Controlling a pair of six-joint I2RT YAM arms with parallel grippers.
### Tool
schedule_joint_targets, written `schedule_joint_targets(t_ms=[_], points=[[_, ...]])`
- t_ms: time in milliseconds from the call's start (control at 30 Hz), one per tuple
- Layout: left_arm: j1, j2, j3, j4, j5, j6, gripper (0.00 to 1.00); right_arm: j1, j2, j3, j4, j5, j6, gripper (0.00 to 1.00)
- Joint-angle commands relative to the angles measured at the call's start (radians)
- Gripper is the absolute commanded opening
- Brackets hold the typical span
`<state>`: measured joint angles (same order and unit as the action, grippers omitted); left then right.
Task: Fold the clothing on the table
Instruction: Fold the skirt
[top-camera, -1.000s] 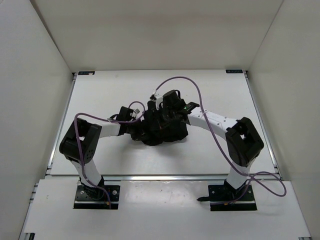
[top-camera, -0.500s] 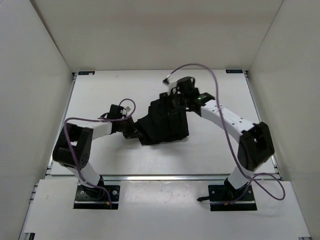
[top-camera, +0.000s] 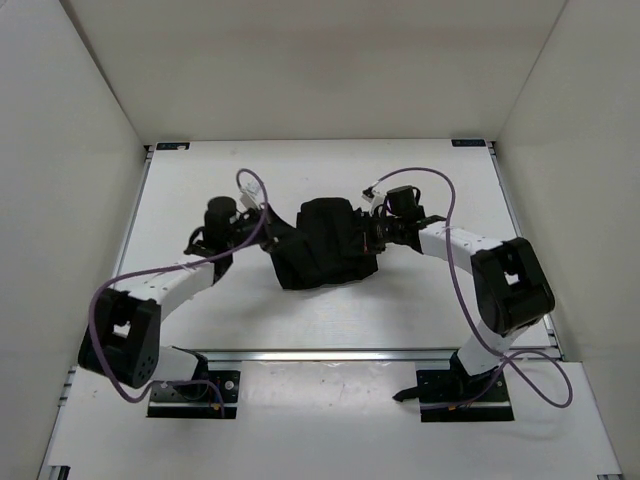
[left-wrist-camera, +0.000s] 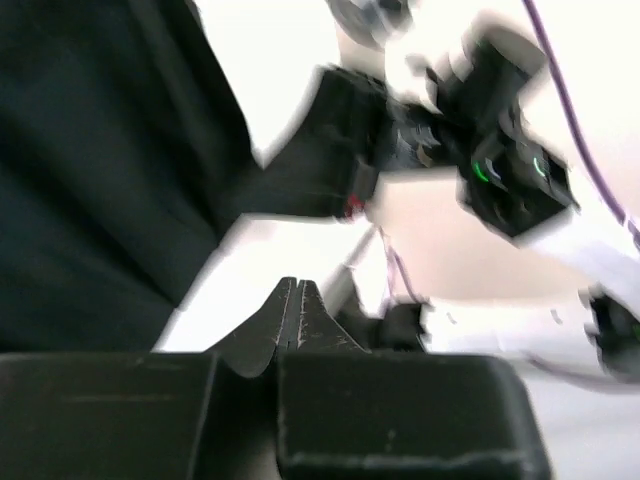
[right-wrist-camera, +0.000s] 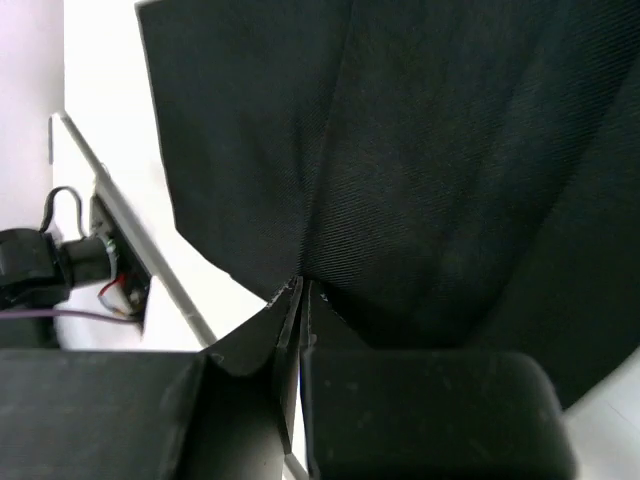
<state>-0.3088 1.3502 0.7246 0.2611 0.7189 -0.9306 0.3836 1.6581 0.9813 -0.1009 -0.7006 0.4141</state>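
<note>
The clothing (top-camera: 325, 245) is a black, creased bundle lying in the middle of the table (top-camera: 200, 180). It fills the right wrist view (right-wrist-camera: 450, 150) and the left side of the left wrist view (left-wrist-camera: 100, 170). My right gripper (top-camera: 373, 233) is at the clothing's right edge, shut (right-wrist-camera: 301, 285), and the fabric's creases run into its tips. My left gripper (top-camera: 263, 234) is raised well above the clothing's left part. It is shut (left-wrist-camera: 298, 286) with nothing between the fingers and white table behind the tips.
White walls enclose the table on three sides. A metal rail (top-camera: 330, 352) runs along the front edge. Purple cables (top-camera: 440, 180) loop over both arms. The right arm (left-wrist-camera: 500, 150) shows blurred in the left wrist view.
The right gripper has shifted a little to the right, and the clothing is now more compact. The left arm has swung outward to the left.
</note>
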Motion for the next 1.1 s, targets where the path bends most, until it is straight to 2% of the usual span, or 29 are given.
schedule_joint_targets(t_ms=[0,167,267,500,667,867,967,1067], points=[[-0.119,0.070,-0.088,0.377,0.042,-0.188,0.00,-0.026,0.044,0.020,0.182,-0.144,0.020,0.00],[-0.180,0.203,-0.091,0.307,-0.041,-0.077,0.00,-0.035,0.140,0.060,0.196,-0.180,-0.024,0.00],[-0.173,0.259,-0.094,0.222,-0.117,-0.011,0.00,-0.029,0.184,0.051,0.220,-0.195,-0.014,0.00],[-0.171,0.377,-0.068,0.083,-0.197,0.087,0.00,-0.022,0.209,-0.004,0.245,-0.189,-0.015,0.00],[-0.125,0.360,-0.071,-0.066,-0.272,0.177,0.00,-0.072,0.197,-0.053,0.256,-0.174,-0.034,0.00],[-0.067,0.311,-0.094,-0.097,-0.275,0.206,0.00,-0.111,0.212,-0.052,0.161,-0.138,-0.110,0.00],[-0.049,0.288,-0.065,-0.138,-0.253,0.226,0.00,-0.132,0.184,-0.018,0.116,-0.139,-0.120,0.00],[-0.024,0.190,-0.013,-0.204,-0.197,0.240,0.00,-0.121,0.094,0.046,0.041,-0.113,-0.113,0.00]])
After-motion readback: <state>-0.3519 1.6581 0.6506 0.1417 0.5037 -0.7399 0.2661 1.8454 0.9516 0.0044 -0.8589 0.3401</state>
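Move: The left hand holds the raised left end of the skirt. The skirt's middle lies about 4 cm ahead of this hand, 9 cm to its right and 16 cm below; the skirt's near left corner is some 8 cm back, 1 cm left and 18 cm below. The right hand grips the skirt's right end, with the skirt's middle roughly 2 cm ahead, 10 cm left and 9 cm below. Down towards the table goes the left hand, some 17 cm, swinging right and back first, then drawing about 7 cm to its left, mostly once low, as its fingers tip steeper. The right hand sinks about 6 cm alongside, drifting slightly left, then drawing 4 cm right, so the hands finish by spreading the skirt between them. Both keep their pinch. ##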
